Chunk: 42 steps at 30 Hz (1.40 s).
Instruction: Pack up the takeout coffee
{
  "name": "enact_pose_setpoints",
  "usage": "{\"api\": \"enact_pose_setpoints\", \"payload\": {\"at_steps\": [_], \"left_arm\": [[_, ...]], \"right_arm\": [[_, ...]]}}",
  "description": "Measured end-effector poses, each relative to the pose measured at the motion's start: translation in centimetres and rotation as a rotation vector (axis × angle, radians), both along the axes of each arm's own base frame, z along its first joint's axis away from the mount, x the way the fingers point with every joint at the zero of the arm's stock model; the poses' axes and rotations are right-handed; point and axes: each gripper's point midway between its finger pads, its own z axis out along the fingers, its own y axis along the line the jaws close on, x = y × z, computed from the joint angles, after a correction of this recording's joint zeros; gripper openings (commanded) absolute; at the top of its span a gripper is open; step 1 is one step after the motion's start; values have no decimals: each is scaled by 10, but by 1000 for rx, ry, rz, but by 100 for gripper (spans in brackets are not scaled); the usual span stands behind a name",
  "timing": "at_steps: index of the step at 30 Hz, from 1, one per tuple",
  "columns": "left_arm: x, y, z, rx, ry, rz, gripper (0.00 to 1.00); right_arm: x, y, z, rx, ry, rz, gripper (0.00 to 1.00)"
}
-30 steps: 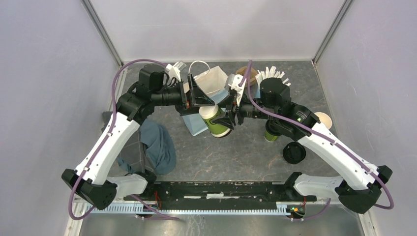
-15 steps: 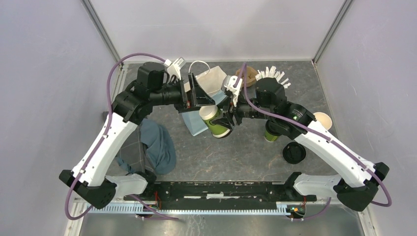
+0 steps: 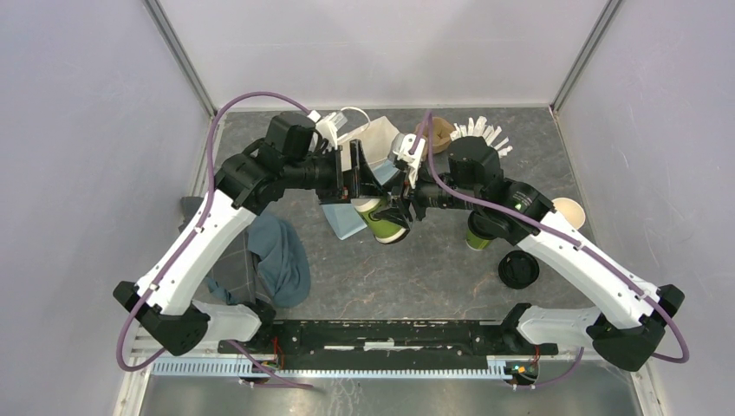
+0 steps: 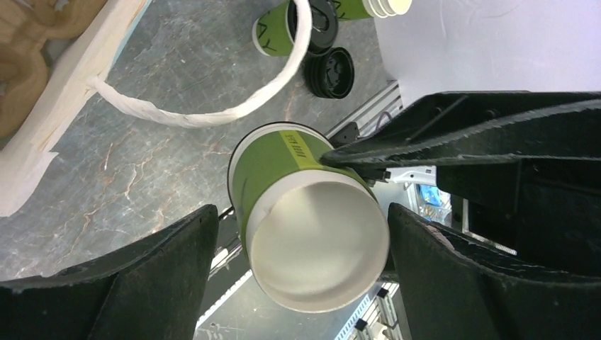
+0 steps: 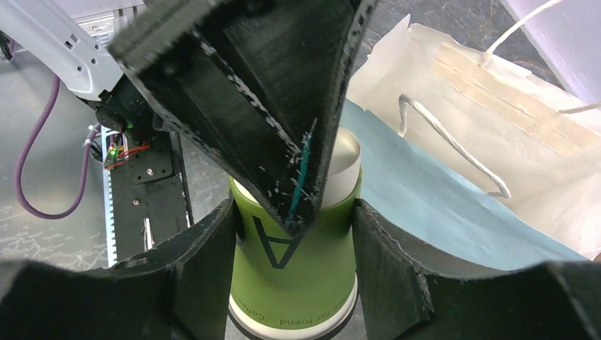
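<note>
My right gripper [image 3: 397, 210] [image 5: 292, 212] is shut on the takeout coffee [image 3: 382, 222] [image 5: 290, 262], a green paper cup held tilted above the table. Its white base points up-left and a dark rim shows at its lower end. My left gripper [image 3: 374, 184] [image 4: 301, 212] is open, with one finger on each side of the cup's white base [image 4: 315, 241] and a gap at both sides. In the right wrist view one left finger [image 5: 283, 106] crosses in front of the cup. Behind and under the cup lies the blue bag [image 3: 342, 224] [image 5: 439, 205], showing its cream inside and a white rope handle [image 4: 212, 117].
Another green cup [image 3: 477, 236] [image 4: 273, 32] stands under my right forearm. A stack of black lids [image 3: 518, 270] [image 4: 330, 71] lies on the table to the right. A blue-grey cloth [image 3: 279, 260] lies front left. A cup of white sticks [image 3: 482, 132] and a stack of green cups stand at the right.
My left gripper has turned a little, still round the base of the cup. The right gripper has shifted only slightly to the left and keeps its hold on the cup.
</note>
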Motion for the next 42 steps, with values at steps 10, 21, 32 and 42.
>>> {"api": "enact_pose_setpoints", "payload": {"at_steps": [10,21,32,42], "left_arm": [[4,-4,-2,3,0,3,52],[44,38,0,-241,104,187,41],[56,57,89,-652,-23,206,40],[53,63,121,-936,9,204,40]], "right_arm": [[4,0,-3,-10,1,-18,78],[43,-51,43,71,32,-310,98],[82,-126,91,622,370,-374,98],[35,-66,126,739,550,-52,98]]}}
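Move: The coffee cup hangs lid-down in the right fingers, its middle about 1 cm left of the right hand point. From the open left hand it lies some 3 cm back, 3 cm right and 4 cm below. The paper bag stands about 11 cm ahead of the right hand and 4 cm left, 20 cm lower; the lidded cup is some 20 cm to the right and level with it, and the straw tub about 12 cm ahead and 18 cm right, both near 27 cm below. The cup's base end is pinched by the closing left fingers while the right hand holds still; then the right fingers open and let go. The left hand lifts it about 12 cm, moving left and forward and rolling some 55 degrees so its fingers rise. The right hand swings right, forward and up, then, wide open, comes back left towards the lid while turning. ##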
